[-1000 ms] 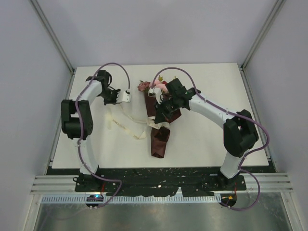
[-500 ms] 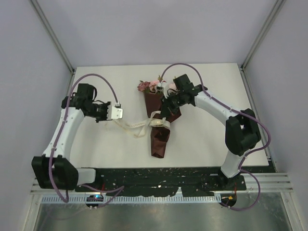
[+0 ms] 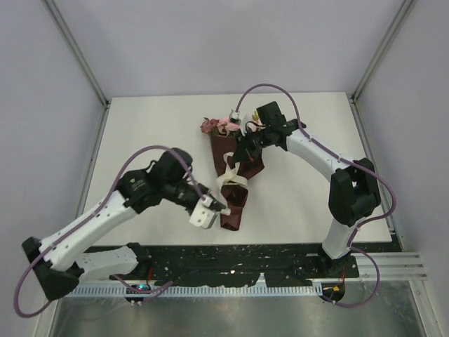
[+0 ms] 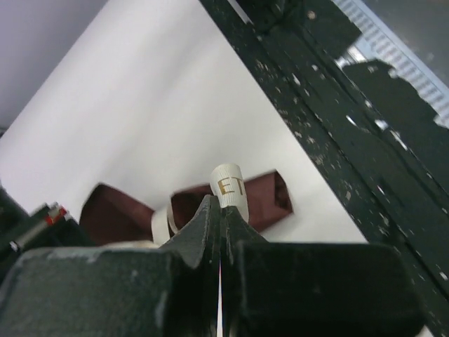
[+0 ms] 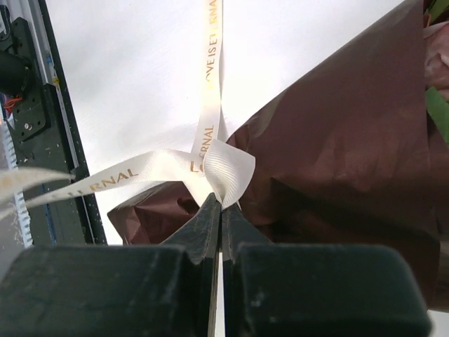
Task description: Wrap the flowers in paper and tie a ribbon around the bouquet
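The bouquet is a cone of dark maroon paper (image 3: 236, 205) lying mid-table, with the pink flowers (image 3: 217, 125) showing at its far, wide end. The cream ribbon (image 3: 232, 180) crosses the cone's middle. My left gripper (image 3: 216, 208) is at the cone's narrow near end, shut on a ribbon (image 4: 230, 188) end with gold letters; the paper (image 4: 263, 198) lies just beyond my left gripper (image 4: 221, 208). Over the cone's upper part, my right gripper (image 3: 236, 155) is shut on a fold of ribbon (image 5: 226, 172) where strands cross. In that view my right gripper (image 5: 221, 200) faces the paper (image 5: 337, 140) and flowers (image 5: 436, 62).
The white table (image 3: 140, 126) ends at a black base strip (image 3: 231, 256) along the near edge, also seen close by in the left wrist view as the black base strip (image 4: 351, 119). Grey walls and frame posts (image 3: 77, 53) enclose the sides and back.
My left arm has swung from the far left to the near centre, carrying its ribbon end to the cone's narrow tip. My right gripper has shifted slightly farther back, still holding ribbon.
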### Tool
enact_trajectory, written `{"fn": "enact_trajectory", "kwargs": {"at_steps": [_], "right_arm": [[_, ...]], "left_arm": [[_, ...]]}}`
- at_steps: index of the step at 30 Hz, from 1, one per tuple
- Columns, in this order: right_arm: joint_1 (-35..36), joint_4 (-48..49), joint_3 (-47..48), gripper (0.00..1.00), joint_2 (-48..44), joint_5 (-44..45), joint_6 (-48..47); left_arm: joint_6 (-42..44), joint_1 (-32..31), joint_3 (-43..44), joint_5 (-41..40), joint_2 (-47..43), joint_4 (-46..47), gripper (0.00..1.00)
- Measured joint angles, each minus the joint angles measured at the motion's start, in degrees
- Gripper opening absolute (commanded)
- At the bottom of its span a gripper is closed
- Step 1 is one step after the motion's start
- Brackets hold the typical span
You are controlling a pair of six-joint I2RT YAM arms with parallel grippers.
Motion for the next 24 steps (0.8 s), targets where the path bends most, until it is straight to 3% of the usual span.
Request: {"fn": "enact_trajectory", "kwargs": {"at_steps": [7, 14, 17, 19, 24], "right_arm": [[-0.79, 1.2, 0.48, 0.06, 1.18, -3.1, -3.78], [-4.04, 1.18, 0.48, 0.06, 1.62, -8.52, -8.96], [-5.92, 1.16, 0.48, 0.06, 1.9, -10.99, -10.97], [-6.82, 1.11, 0.48, 0.06, 2.32, -12.13, -11.98], [-7.67, 0.74, 0.39, 0.06, 3.65, -14.25, -13.75]], "left_arm": [[-13.05, -7.26, 13.62, 0.39, 23.23, 21.81, 0.0], [-18.18, -11.82, 11.1, -4.79, 28.72, 46.73, 0.02], [-18.03, -12.79, 11.23, -6.21, 31.61, 50.69, 0.36], [-17.11, -12.94, 11.5, -6.86, 33.27, 50.47, 0.4], [-15.21, -12.92, 16.52, -7.91, 37.38, 43.06, 0.4]]}}
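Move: The left hand, holding the ribbon's loose end, is high and near the robot: the bouquet's ribbon-tied waist is about 22 cm farther out, 6 cm to its right and 22 cm below, while the paper's stem end is some 10 cm ahead, 5 cm right and 23 cm down. The right hand grips the ribbon loop about 13 cm above that waist, nearly straight over it; the flower heads lie some 18 cm ahead of this hand, 2 cm left and 12 cm lower. Rightward in a quick sweep, about 21 cm and some 8 cm forward, the left hand carries the ribbon end across above the bouquet's stem half to its right side, rising nearly 5 cm and then sinking back as its fingers tip up some 20 degrees and partly back down. Slowing there, it opens its fingers part-way. The right hand keeps its pinch on the loop, easing a few centimetres right and forward while turning slightly. ##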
